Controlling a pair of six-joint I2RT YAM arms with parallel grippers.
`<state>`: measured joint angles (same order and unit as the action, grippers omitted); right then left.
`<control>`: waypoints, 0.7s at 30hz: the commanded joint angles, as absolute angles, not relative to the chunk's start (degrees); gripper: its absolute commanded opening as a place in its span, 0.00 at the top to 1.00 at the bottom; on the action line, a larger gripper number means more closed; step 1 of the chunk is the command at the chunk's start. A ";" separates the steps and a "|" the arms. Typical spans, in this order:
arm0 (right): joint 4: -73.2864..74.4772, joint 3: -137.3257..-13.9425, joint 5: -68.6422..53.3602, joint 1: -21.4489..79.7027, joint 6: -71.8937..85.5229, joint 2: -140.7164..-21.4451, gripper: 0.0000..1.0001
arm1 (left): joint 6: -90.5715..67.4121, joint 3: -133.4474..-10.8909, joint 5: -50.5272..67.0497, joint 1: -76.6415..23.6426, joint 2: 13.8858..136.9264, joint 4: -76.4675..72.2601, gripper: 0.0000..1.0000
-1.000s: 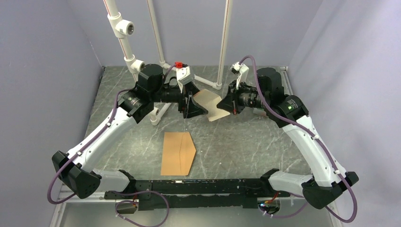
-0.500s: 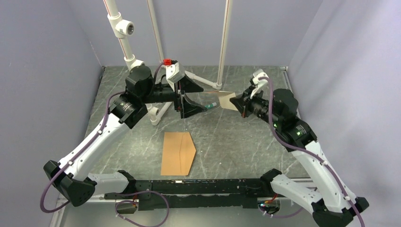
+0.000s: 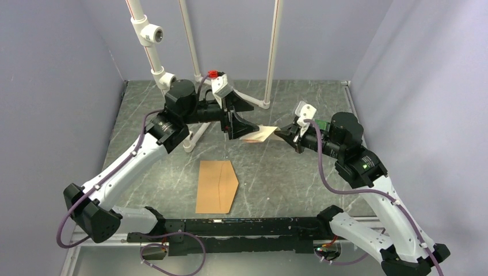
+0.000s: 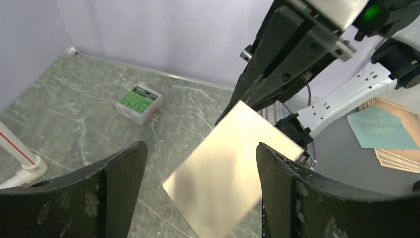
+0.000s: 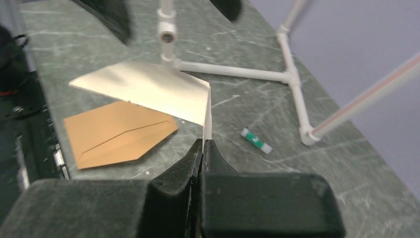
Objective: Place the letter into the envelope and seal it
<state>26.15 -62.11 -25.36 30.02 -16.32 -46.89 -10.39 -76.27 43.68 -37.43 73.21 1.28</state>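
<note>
The pale peach letter (image 3: 259, 134) hangs in the air over the middle of the table, tilted. My right gripper (image 3: 280, 134) is shut on its right edge; in the right wrist view the jaws (image 5: 203, 148) pinch the sheet (image 5: 148, 89) at one corner. My left gripper (image 3: 253, 118) stands open just left of the letter. In the left wrist view the letter (image 4: 228, 168) floats between the spread fingers (image 4: 119, 178), touching neither. The brown envelope (image 3: 216, 186) lies flat on the table nearer the bases, flap pointing right, also seen in the right wrist view (image 5: 119, 134).
A white PVC pipe frame (image 3: 262, 103) stands on the far half of the table. A small green-and-white box (image 4: 138, 103) lies beyond the letter. A green glue stick (image 5: 256, 141) lies on the marble table (image 3: 288, 172) near the pipes.
My left gripper has stayed open. The right gripper has carried the letter slightly right, and the sheet now lies flatter. The left arm has followed back toward it.
</note>
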 commanded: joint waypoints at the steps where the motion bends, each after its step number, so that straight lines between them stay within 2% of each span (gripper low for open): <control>1: 29.93 -67.11 -38.29 29.96 -20.19 -48.26 1.00 | -9.34 -79.45 49.49 -38.14 76.01 3.52 0.19; 6: 30.78 -67.80 -41.58 29.97 -19.48 -48.57 1.00 | -9.66 -82.52 64.15 -38.16 80.12 8.89 0.24; 15: 29.02 -71.20 -44.70 29.92 -14.28 -51.46 1.00 | -8.02 -82.58 65.66 -39.30 81.29 11.90 0.29; 21: 31.98 -73.84 -47.29 29.88 -14.23 -53.21 1.00 | -5.60 -83.29 63.24 -39.86 82.08 15.06 0.51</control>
<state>31.35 -70.30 -44.01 30.02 -14.79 -52.84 -7.97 -80.53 62.72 -39.48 81.62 13.23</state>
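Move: The letter, pinched in the right gripper, has its middle about 5 cm below the open left fingers, 3 cm to their right and 3 cm back. The envelope lies some 33 cm below the left gripper, 12 cm to its left and 11 cm back; the glue stick is 11 cm ahead, 1 cm to its right and about 34 cm down. From the right hand, the left gripper is roughly 6 cm left, 1 cm ahead and 5 cm up. Bring the left gripper down and back about 5 cm each way, easing 2 cm right, and turn it some 20 degrees clockwise so its fingers straddle the letter's free end; narrow them to about half open. Keep the letter pinched in the right gripper, drawing it back 4 cm, then left and slightly up, turning counter-clockwise. ##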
